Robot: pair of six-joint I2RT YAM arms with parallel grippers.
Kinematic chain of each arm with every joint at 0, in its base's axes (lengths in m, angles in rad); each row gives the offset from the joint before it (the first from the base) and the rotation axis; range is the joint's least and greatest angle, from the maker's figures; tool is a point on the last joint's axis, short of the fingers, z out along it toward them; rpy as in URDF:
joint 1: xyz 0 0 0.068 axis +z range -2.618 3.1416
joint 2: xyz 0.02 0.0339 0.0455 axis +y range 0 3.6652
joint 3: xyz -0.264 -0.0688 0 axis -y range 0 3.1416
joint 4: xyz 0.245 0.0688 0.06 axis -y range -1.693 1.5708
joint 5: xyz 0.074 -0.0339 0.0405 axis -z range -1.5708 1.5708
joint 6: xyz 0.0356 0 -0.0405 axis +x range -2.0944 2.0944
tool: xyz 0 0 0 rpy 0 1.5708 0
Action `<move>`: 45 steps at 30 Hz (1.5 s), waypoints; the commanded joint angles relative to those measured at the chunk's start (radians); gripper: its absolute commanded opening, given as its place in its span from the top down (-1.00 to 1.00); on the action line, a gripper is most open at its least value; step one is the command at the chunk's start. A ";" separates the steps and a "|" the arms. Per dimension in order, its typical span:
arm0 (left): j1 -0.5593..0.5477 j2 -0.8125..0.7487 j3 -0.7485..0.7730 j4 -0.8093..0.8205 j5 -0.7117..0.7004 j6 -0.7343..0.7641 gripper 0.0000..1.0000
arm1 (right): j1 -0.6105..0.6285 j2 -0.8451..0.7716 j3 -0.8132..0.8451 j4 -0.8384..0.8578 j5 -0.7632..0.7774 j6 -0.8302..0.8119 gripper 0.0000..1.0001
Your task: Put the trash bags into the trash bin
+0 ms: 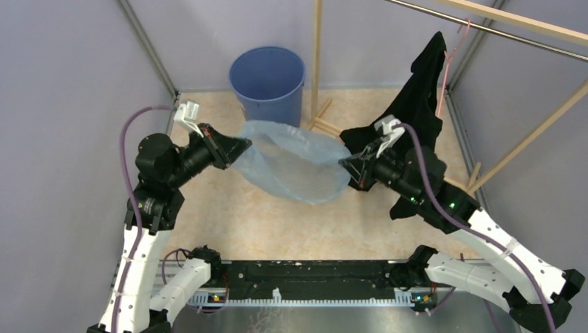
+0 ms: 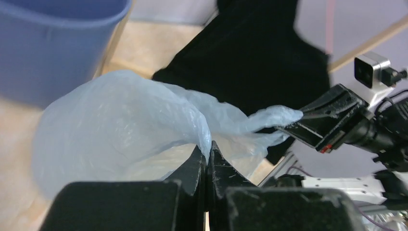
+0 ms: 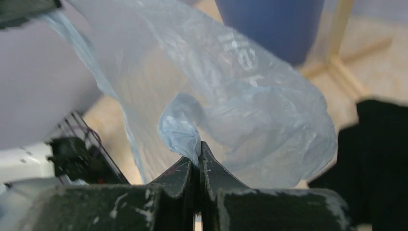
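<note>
A translucent light-blue trash bag (image 1: 295, 161) hangs stretched between my two grippers above the floor. My left gripper (image 1: 244, 145) is shut on the bag's left edge (image 2: 204, 137). On the opposite side, the right gripper (image 1: 344, 164) is shut on a bunched fold of the bag (image 3: 185, 130). Faint lettering shows on the plastic (image 3: 238, 50). The round blue trash bin (image 1: 267, 81) stands just behind the bag, its mouth open and facing up; it also shows as the blue bin wall (image 2: 48, 43) and the bin's base (image 3: 274, 24).
A black garment (image 1: 416, 97) on a pink hanger (image 1: 447, 62) hangs from a rail at the right, close behind my right arm. A wooden stand (image 1: 317, 62) rises beside the bin. Grey walls enclose the beige floor (image 1: 277, 222).
</note>
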 commanded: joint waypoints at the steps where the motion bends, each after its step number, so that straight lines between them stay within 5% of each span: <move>1: 0.001 0.058 0.077 0.186 0.143 -0.078 1.00 | 0.006 0.041 0.155 0.036 -0.057 -0.095 1.00; 6: -0.043 0.100 0.055 0.325 0.220 -0.196 1.00 | 0.005 0.058 0.138 0.172 -0.161 -0.046 1.00; 13: -0.447 0.226 0.034 0.410 -0.040 -0.166 1.00 | 0.026 0.176 0.085 0.378 -0.312 0.070 1.00; 19: -0.500 0.271 -0.015 0.442 -0.058 -0.185 1.00 | 0.042 0.124 0.007 0.355 -0.238 0.084 0.91; 31: -0.501 0.297 -0.044 0.448 -0.082 -0.228 1.00 | 0.042 0.042 -0.065 0.405 -0.246 0.081 0.29; 38: -0.501 0.293 -0.046 0.430 -0.094 -0.217 1.00 | 0.041 0.051 -0.044 0.365 -0.211 0.073 -0.21; 41: -0.501 0.285 -0.048 0.413 -0.104 -0.202 1.00 | 0.042 0.046 -0.036 0.325 -0.172 0.063 -0.59; 45: -0.501 0.283 -0.055 0.413 -0.108 -0.192 1.00 | 0.045 0.073 -0.010 0.297 -0.185 0.081 -0.79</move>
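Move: Some 22 cm to the left hand's right, 3 cm back and 6 cm lower, is the right gripper, pinching the opposite side of the trash bag. Between them the bag's middle lies about 11 cm right of the left hand, level with it in reach and 8 cm below. The trash bin stands roughly 27 cm ahead of the left hand and 22 cm lower; the black garment is about 16 cm to the right hand's right and 13 cm ahead, some 10 cm below. Bringing the two sides of the bag together, the left hand keeps its pinch, lifts briefly, then sweeps about 15 cm right to the right gripper, turning clockwise and sinking slightly below its start. The right hand rises some 8 cm, shifts left to meet it and dips again; once they are close, it eases slightly back and right and opens its fingers wide around the gathered plastic. ##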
